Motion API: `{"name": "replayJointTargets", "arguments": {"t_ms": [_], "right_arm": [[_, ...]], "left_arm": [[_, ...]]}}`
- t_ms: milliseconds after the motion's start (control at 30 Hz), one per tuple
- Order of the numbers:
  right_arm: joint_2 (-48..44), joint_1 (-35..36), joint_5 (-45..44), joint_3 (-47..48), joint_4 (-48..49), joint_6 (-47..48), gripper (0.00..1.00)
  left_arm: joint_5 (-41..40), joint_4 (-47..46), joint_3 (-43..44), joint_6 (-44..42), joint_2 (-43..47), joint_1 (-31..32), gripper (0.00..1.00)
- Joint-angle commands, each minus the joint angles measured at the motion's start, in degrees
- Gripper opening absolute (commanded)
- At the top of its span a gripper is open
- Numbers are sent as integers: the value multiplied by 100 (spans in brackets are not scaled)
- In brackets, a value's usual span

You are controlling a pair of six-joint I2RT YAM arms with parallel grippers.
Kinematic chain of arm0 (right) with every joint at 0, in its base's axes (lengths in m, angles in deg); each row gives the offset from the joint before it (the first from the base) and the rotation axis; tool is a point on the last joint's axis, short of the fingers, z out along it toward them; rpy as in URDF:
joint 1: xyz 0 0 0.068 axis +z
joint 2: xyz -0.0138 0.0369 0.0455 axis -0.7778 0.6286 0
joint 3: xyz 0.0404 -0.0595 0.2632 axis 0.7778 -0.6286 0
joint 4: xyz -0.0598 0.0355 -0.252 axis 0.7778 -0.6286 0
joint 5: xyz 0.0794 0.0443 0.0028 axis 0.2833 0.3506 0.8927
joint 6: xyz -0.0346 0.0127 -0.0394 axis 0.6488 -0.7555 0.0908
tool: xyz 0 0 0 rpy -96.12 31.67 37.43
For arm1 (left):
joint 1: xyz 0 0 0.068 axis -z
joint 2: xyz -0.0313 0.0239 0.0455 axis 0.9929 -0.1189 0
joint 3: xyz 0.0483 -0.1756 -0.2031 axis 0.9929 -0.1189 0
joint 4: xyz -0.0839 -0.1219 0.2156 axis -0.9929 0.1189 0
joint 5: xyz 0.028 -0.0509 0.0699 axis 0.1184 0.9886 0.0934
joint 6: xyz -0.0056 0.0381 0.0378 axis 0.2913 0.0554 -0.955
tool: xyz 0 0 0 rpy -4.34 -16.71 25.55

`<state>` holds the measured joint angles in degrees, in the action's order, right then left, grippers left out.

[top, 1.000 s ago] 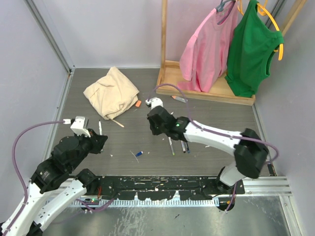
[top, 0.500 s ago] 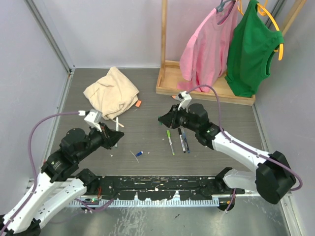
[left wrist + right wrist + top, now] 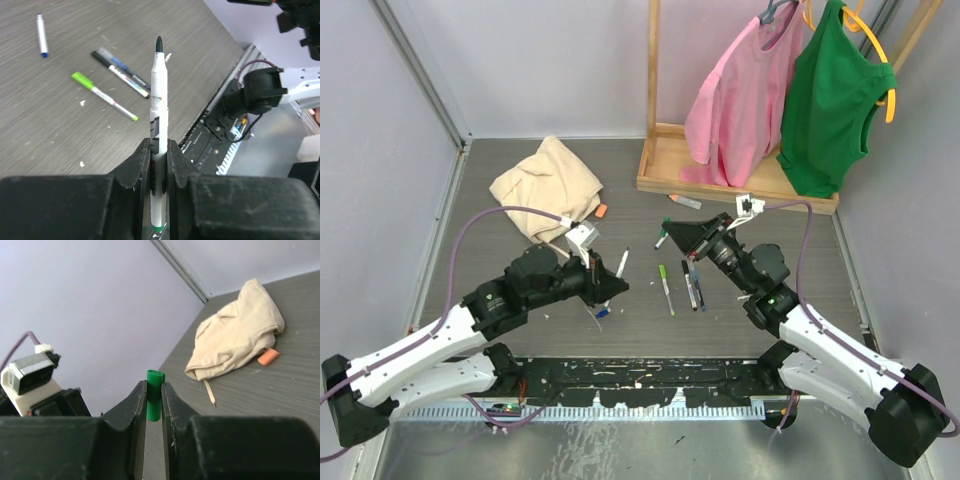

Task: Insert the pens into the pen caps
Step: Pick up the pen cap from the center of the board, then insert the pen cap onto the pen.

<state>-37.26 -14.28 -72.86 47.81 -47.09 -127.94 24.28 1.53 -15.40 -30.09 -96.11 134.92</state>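
Observation:
My left gripper (image 3: 614, 282) is shut on a white pen (image 3: 622, 262) with a dark green tip, and in the left wrist view (image 3: 159, 150) the pen (image 3: 159, 95) stands up out of the jaws. My right gripper (image 3: 669, 236) is shut on a green cap (image 3: 663, 241), which sits between its fingers in the right wrist view (image 3: 154, 401). The two grippers face each other a short way apart above the table. A green-capped pen (image 3: 665, 284) and two darker pens (image 3: 692, 286) lie between them. A blue cap (image 3: 603, 313) and an orange cap (image 3: 601, 211) lie loose.
A beige cloth (image 3: 548, 186) lies at the back left, with a thin tan stick (image 3: 210, 392) at its edge. A wooden rack base (image 3: 732, 180) carries pink and green garments at the back right. Another pen (image 3: 685, 201) lies by the rack. Walls close in left and right.
My left gripper has swung right toward the middle with the white pen. My right gripper has pulled back to the right with the green cap and now faces the left one.

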Motion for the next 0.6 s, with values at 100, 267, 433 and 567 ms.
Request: {"name": "replayJointTargets", "arguments": {"t_ms": [100, 267, 433, 567], "right_arm": [[-96, -22, 177, -141, 2026, -666, 0], [251, -22, 461, -109, 3045, -929, 0], [685, -17, 787, 94, 3649, -1050, 0], [900, -21, 1037, 335, 3778, -1039, 0]], "left_arm": [[-4, -2075, -11, 56, -322, 438, 0], [254, -2495, 55, 41, -503, 449, 0], [414, -2560, 133, 11, -603, 448, 0], [428, -2573, 96, 11, -595, 450, 0]]}}
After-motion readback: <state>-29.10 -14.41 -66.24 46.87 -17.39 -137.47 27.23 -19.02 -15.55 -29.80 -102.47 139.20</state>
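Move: The green pen cap, in the right fingers, is about 11 cm ahead of the left hand, 12 cm to its right and 7 cm higher. On the table, roughly 20 cm below the left hand, lie a light green pen 10 cm ahead and 13 cm right, and a black marker 11 cm ahead and 20 cm right. From the right hand, the left hand's upright white pen is about 9 cm back, 13 cm left and 5 cm lower. Closing in on the cap, the left hand carries its white pen about 5 cm to the right and as much upward, fingertips tilting up some 15 degrees. The right hand keeps its pinch on the green cap and lifts it 7 cm, easing back 2 cm while its fingers tip up and swing counter-clockwise. Both slow towards the end, grips unchanged. ##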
